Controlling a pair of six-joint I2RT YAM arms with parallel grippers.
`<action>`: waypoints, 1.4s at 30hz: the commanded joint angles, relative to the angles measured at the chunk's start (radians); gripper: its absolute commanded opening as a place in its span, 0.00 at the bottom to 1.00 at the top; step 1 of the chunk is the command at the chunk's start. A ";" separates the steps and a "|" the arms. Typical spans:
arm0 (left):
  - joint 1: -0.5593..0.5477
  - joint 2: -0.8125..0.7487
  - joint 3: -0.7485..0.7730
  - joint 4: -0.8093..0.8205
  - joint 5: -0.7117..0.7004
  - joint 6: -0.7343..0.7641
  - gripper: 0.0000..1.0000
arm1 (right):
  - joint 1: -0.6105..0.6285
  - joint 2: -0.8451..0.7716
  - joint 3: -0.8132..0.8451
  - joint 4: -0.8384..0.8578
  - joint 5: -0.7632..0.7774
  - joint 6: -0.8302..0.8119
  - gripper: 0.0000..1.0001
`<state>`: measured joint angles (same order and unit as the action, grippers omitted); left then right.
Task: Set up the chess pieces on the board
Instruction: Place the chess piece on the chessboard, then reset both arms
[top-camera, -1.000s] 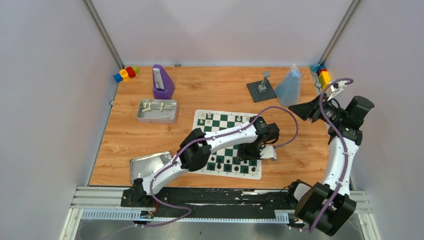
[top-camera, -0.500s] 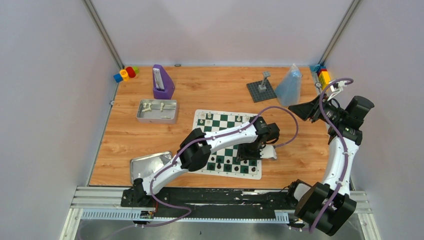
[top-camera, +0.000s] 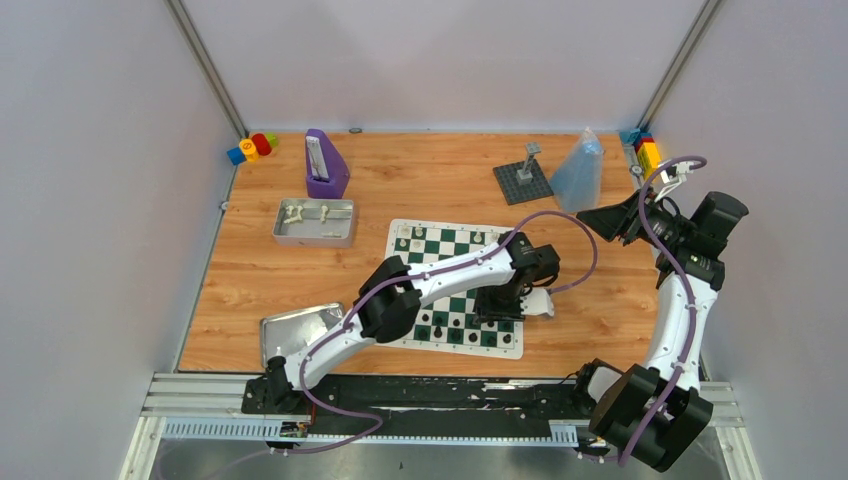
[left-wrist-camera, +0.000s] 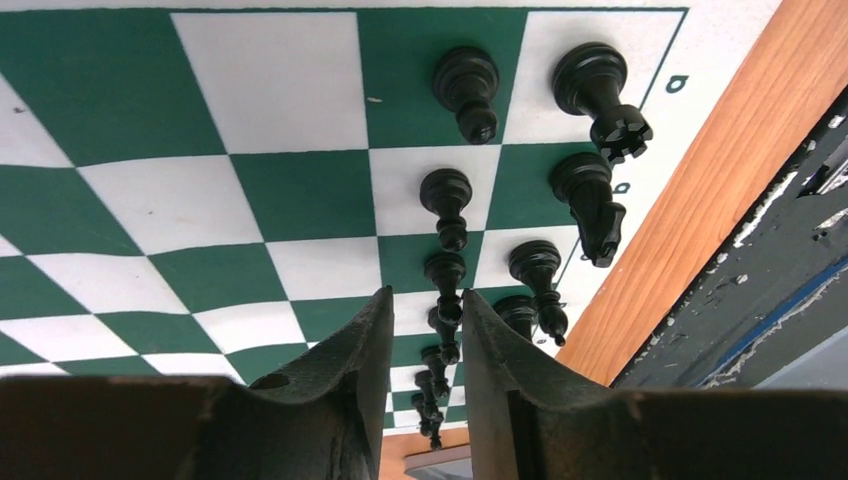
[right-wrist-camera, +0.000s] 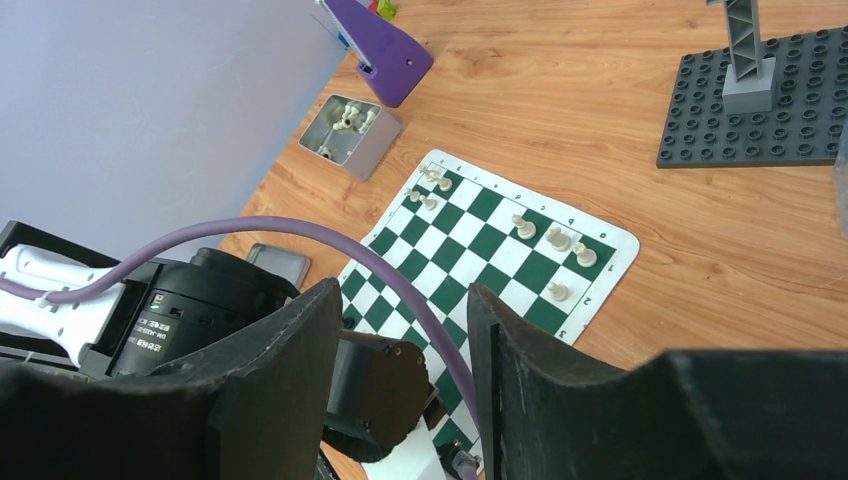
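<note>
The green and white board lies mid-table. My left gripper hangs low over its near right corner. In the left wrist view the left gripper is open, and a black pawn stands in line with the gap, touching neither finger. More black pawns run in a row beside a rook, a knight and a bishop. A few white pieces stand along the board's far edge. My right gripper is raised at the right, open and empty.
A metal tin holding white pieces sits left of the board, with its lid near the front left. A purple holder, a dark grey baseplate with a post, a blue bag and coloured blocks line the back.
The left gripper's jaws have opened wider over the board's near right corner. Neither arm has visibly shifted.
</note>
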<state>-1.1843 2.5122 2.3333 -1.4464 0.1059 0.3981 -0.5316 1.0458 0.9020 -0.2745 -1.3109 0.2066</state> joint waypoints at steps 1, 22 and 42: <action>-0.010 -0.095 0.046 0.020 -0.040 -0.023 0.40 | -0.006 0.003 0.003 0.013 -0.021 -0.031 0.50; 0.045 -0.508 -0.313 0.185 -0.146 -0.018 0.62 | -0.005 0.016 0.020 -0.006 0.097 -0.087 0.54; 0.627 -1.242 -0.959 0.722 -0.139 -0.159 1.00 | -0.004 0.012 0.094 -0.117 0.239 -0.200 0.86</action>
<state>-0.6289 1.4128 1.4254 -0.9031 -0.0345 0.3016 -0.5327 1.0718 0.9401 -0.3542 -1.0992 0.0677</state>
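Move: The left hand is still around the black pawn just set down, its fingers already parted. The grey box of white pieces lies about 34 cm to its left and 20 cm ahead, near table height; the purple stand is just beyond the box, some 31 cm left and 29 cm ahead. The metal tray lies 34 cm left and 2 cm back. From the right hand, the box is roughly 52 cm left, 8 cm ahead and 27 cm below. Left hand rises off the pawn, swings some 20 cm left and forward towards grey box; both grippers open. ##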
